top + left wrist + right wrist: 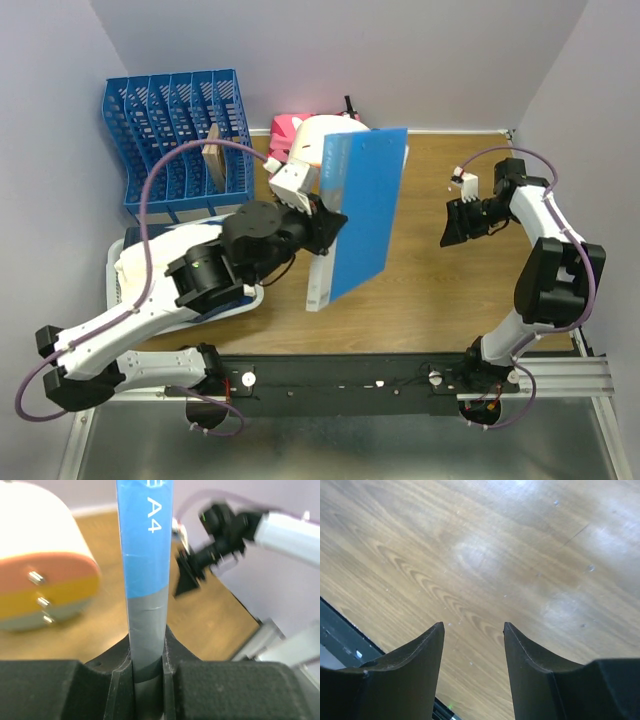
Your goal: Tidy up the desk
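My left gripper (pixel 328 215) is shut on a blue A4 folder (pixel 365 210), holding it on edge above the middle of the desk (pixel 450 300). In the left wrist view the folder's narrow blue and grey edge (pixel 145 555) stands clamped between the two black fingers (pixel 172 655) of that gripper (pixel 148 652). My right gripper (pixel 450 225) hovers to the right of the folder, apart from it. Its jaws (pixel 473 626) stand open over bare wood (pixel 520 555) with nothing between them.
A blue file rack (pixel 180 140) stands at the back left. Behind the folder sits a round white object with pink and yellow bands (pixel 40 580). A white tray (pixel 125 270) lies under the left arm. The black rail (pixel 340 630) runs along the front edge.
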Motion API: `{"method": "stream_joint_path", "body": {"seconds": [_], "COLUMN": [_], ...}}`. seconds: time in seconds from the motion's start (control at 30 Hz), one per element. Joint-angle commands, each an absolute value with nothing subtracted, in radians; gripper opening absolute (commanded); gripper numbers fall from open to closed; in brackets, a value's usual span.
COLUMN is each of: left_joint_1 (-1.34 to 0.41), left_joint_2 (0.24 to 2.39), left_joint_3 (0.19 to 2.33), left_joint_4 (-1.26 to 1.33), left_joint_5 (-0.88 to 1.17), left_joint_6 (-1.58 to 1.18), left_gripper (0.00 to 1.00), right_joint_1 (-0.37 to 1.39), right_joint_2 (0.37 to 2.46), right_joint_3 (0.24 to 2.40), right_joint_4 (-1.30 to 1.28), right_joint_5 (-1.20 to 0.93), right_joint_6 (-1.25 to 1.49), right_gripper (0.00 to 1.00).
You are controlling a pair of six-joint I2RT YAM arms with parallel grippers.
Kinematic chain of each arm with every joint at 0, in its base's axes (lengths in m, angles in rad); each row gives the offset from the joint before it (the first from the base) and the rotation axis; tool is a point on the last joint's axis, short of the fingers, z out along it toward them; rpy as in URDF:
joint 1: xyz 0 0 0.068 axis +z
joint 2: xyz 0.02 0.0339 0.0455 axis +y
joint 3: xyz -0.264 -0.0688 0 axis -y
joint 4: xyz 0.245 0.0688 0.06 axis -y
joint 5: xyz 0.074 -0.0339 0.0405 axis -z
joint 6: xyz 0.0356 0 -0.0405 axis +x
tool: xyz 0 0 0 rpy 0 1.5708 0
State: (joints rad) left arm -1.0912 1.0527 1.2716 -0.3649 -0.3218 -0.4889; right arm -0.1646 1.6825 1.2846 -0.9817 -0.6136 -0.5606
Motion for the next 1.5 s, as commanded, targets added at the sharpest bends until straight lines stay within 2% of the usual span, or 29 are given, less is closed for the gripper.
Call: {"method": "stream_joint_path", "body": {"seconds": [0.0,0.2,0.53,1.1,1.47], "left_joint_1": [-1.057,-0.879,-0.594,-0.217,-0.147], "left_joint_2": [1.029,1.1,1.126,1.17,1.285], "left_joint_3": [1.449,1.664,1.697,1.5,1.52], "left_joint_4": [-0.368,-0.358,-0.167,-0.032,0.054], "left_joint_5": [-0.472,-0.499,-0.542,-0.229,-0.095], "left_joint_6": [-0.275,-0.091,0.12,-0.046,-0.124], "left_gripper": [0.0,0.0,0.0,0.0,0.0], "right_joint_1": [-0.166,-0.164,-0.164,-0.164,-0.164], "right_joint_2": [1.621,1.58,1.562,1.592,1.618], "right_joint_3": [1.223,1.195,1.16,1.178,1.186], "right_joint_4": [-0.963,-0.96,-0.953,-0.954,-0.948], "right_joint_5": [-0.657,-0.649,-0.647,-0.64,-0.634], "right_joint_6": [-0.591,-0.606,-0.611,-0.612,-0.604], "right_gripper": [0.59,0.59,0.59,0.59,0.6]}}
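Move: The left hand already grips the blue folder by its spine, high over the table; the blue file rack it is taken to lies about 29 cm ahead, 32 cm left and 26 cm lower. The wooden book in the rack is some 29 cm ahead and 26 cm left of the hand, the drawer box about 27 cm ahead and 2 cm right, the laundry basket 5 cm ahead and 35 cm left, all well below. From the empty right hand, the rack lies roughly 18 cm ahead, 65 cm left, near its height. The left arm keeps its pinch on the spine and swings the blue folder up and left, then increasingly forward towards the blue file rack, about 26 cm left and 22 cm forward overall, rising some 17 cm before sinking about half of that again. On the way the wrist turns about 45 degrees counter-clockwise and tips the fingers upward, so the folder's spine faces the base and its sheet runs forward in line with the slots, while the open, empty right hand draws back 2 to 3 cm. ##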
